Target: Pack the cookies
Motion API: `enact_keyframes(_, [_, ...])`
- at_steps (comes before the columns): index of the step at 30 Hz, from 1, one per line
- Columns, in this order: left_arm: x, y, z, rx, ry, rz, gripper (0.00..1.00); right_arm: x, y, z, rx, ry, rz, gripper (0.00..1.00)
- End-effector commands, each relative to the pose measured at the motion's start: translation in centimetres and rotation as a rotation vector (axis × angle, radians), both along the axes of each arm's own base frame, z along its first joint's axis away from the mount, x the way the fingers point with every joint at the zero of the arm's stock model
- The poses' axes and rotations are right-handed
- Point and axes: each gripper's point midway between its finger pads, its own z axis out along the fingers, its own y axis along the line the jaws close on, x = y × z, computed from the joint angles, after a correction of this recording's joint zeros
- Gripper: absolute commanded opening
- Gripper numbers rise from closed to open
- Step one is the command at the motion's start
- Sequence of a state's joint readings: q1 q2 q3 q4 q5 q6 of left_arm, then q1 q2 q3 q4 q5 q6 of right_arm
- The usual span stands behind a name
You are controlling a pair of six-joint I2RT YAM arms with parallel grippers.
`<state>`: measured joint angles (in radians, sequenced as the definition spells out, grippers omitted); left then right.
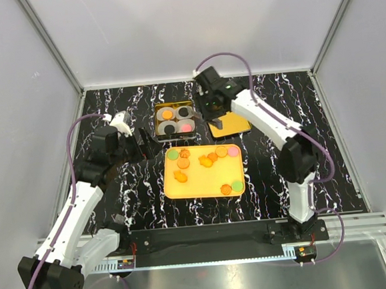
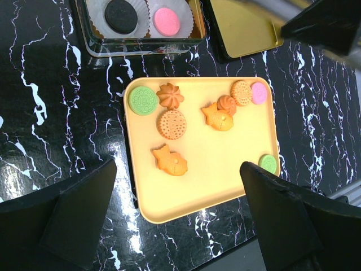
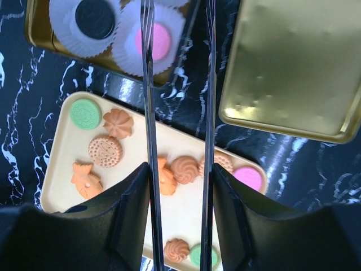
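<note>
Several cookies lie on a yellow tray (image 1: 200, 187): a green round one (image 2: 142, 100), an orange flower (image 2: 170, 95), two orange fish (image 2: 169, 160), a pink one (image 2: 259, 92) and others. The open tin (image 1: 176, 121) holds white liners with orange, black (image 2: 120, 15) and pink (image 2: 167, 21) cookies. My left gripper (image 2: 180, 214) is open and empty beside the tray's far left corner. My right gripper (image 3: 179, 169) grips thin metal tongs (image 3: 148, 84). The tong blades stand apart with nothing between them and reach over the tin's right edge.
The gold tin lid (image 3: 293, 68) lies right of the tin, behind the tray's right end (image 1: 229, 123). The table is black marble pattern (image 1: 116, 191), with grey walls around it.
</note>
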<state>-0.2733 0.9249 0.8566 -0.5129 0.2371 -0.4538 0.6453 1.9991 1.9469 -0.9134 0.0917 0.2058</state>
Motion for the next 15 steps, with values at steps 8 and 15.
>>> enact_keyframes(8, [0.2,-1.0,1.3,-0.063,-0.056,-0.042,0.99,3.5,-16.9,4.9,0.143,-0.116,-0.379,0.52])
enact_keyframes(15, [0.0,-1.7,1.6,-0.085,-0.055,-0.081,0.99,6.4,-28.4,-2.0,0.178,-0.095,-0.695,0.52])
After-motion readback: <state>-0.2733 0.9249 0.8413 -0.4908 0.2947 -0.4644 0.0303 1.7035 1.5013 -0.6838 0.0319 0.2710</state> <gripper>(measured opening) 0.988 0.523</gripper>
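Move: The right hand hovers empty just off the filled cookie box, whose middle lies about 7 cm to its left, level with it fore and aft, some 5 cm lower. The gold lid lies about 13 cm to its right, neither farther out nor nearer, 6 cm below; the tray's middle is some 18 cm back and 2 cm right. From the left hand, the lid is about 26 cm right, 9 cm ahead and 10 cm below. The empty right hand sweeps some 27 cm right past the gold lid, away from the box, turning 35 degrees clockwise. ##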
